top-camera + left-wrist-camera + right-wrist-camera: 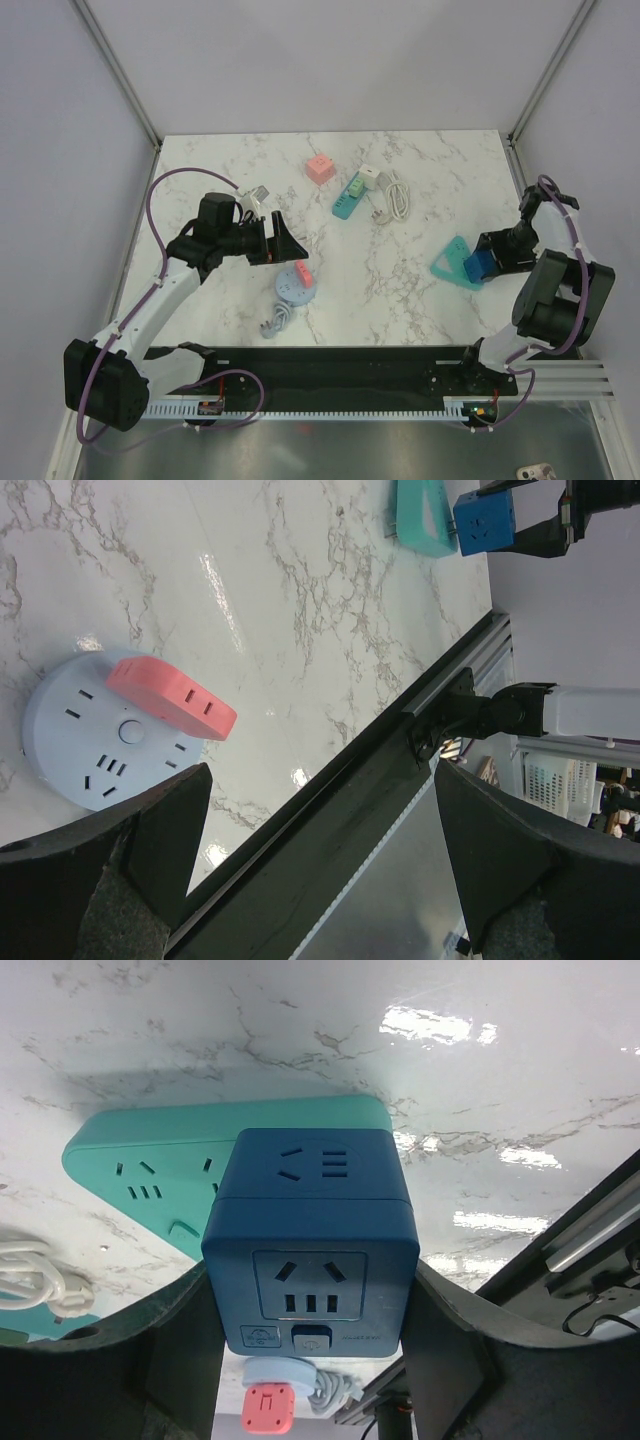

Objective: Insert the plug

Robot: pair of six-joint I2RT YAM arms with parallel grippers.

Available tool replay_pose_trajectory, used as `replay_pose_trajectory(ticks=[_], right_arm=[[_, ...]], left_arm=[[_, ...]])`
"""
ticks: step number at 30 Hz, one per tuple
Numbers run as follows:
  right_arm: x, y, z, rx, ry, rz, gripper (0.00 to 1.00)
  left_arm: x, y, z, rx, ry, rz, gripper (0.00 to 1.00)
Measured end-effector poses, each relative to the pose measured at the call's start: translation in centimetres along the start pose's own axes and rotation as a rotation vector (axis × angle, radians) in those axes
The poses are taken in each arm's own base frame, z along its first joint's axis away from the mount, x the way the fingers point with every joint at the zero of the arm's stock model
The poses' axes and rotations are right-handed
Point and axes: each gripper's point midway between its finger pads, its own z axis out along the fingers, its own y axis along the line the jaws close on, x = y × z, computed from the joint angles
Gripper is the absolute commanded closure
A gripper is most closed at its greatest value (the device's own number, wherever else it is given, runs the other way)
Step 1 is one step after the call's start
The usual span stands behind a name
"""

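Observation:
My right gripper (pixel 312 1295) is shut on a blue cube plug adapter (pixel 312 1230), its socket face turned toward the wrist camera. The cube (pixel 478 267) hangs at the right corner of a teal triangular power strip (pixel 450 260) lying flat on the marble; whether they touch I cannot tell. The strip (pixel 150 1165) shows its sockets behind the cube. My left gripper (pixel 285 243) stands open and holds nothing, high above the table behind a round lavender power strip (pixel 293 290) with a pink plug (pixel 302 273) on it. The left wrist view shows that pink plug (pixel 170 697) on the round strip (pixel 80 740).
A pink cube (pixel 320 168), a teal bar strip (pixel 347 203) carrying a green-and-white plug, and a coiled white cable (pixel 398 199) lie at the back middle. A grey cable (pixel 275 322) trails from the round strip. The black rail (pixel 340 365) runs along the near edge.

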Motion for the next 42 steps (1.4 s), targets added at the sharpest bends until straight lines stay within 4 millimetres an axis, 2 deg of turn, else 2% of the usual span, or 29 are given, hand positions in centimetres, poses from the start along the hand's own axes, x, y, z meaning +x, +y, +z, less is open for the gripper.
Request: replay_pose_trajectory(ticks=[7, 9, 14, 25, 26, 28, 29, 31, 32, 35, 39, 42], right_arm=[[0.4, 0.1, 0.2, 0.012, -0.061, -0.005, 1.00], [0.7, -0.1, 1.1, -0.003, -0.068, 0.004, 1.00], [1.0, -0.3, 1.8, -0.010, -0.056, 0.013, 1.00], [1.2, 0.0, 1.9, -0.023, -0.032, 0.006, 1.00], [1.2, 0.0, 1.8, -0.022, -0.030, 0.003, 0.97], [1.1, 0.3, 1.6, -0.028, -0.027, -0.013, 0.83], [1.2, 0.5, 1.5, -0.032, -0.020, -0.022, 0.70], [1.4, 0.9, 1.3, -0.041, -0.007, -0.044, 0.51], [1.5, 1.0, 1.2, -0.047, -0.002, -0.053, 0.26], [1.7, 1.7, 1.1, -0.077, 0.007, -0.069, 0.06], [1.7, 3.0, -0.4, -0.129, -0.001, -0.083, 0.02], [1.4, 4.0, -2.8, -0.191, -0.030, -0.093, 0.02]], left_arm=[[0.1, 0.0, 0.1, 0.002, 0.005, -0.003, 0.00], [0.1, 0.0, 0.1, 0.004, 0.007, -0.003, 0.00], [0.1, 0.0, 0.1, 0.004, 0.008, -0.004, 0.00], [0.1, 0.2, 0.2, 0.000, 0.010, -0.008, 0.00], [0.1, 0.2, 0.2, -0.001, 0.009, -0.009, 0.00], [0.0, 0.3, 0.1, -0.004, 0.006, -0.010, 0.00], [-0.1, 0.4, 0.1, -0.008, 0.003, -0.011, 0.00], [-0.2, 0.6, 0.1, -0.020, -0.004, -0.012, 0.00], [-0.3, 0.7, 0.1, -0.024, -0.008, -0.012, 0.00], [-0.5, 1.0, 0.1, -0.042, -0.020, -0.012, 0.00], [-0.8, 1.4, -0.2, -0.074, -0.044, 0.004, 0.00], [-0.9, 1.5, -0.7, -0.094, -0.061, 0.020, 0.00]])
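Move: The right hand still grips the blue cube plug, its pins just above the green triangular socket, whose middle lies about 4 cm left, 1 cm ahead and 6 cm below the hand. The coiled white cable lies roughly 15 cm ahead and 17 cm left; the narrow teal strip is also some 15 cm ahead but 27 cm left. From the left hand the triangular socket is about 34 cm right, nearly level fore and aft, and 16 cm lower. The right fingers, still pinching the blue cube, press it down about 2 cm onto the triangular socket while drifting a good centimetre left. They stay low, ease upward and forward, then open wide and let go, backing off forward and up some 4 cm from the low point, the wrist tilting about 10 degrees. Late on, the left hand shifts a little left and forward, empty and open. ##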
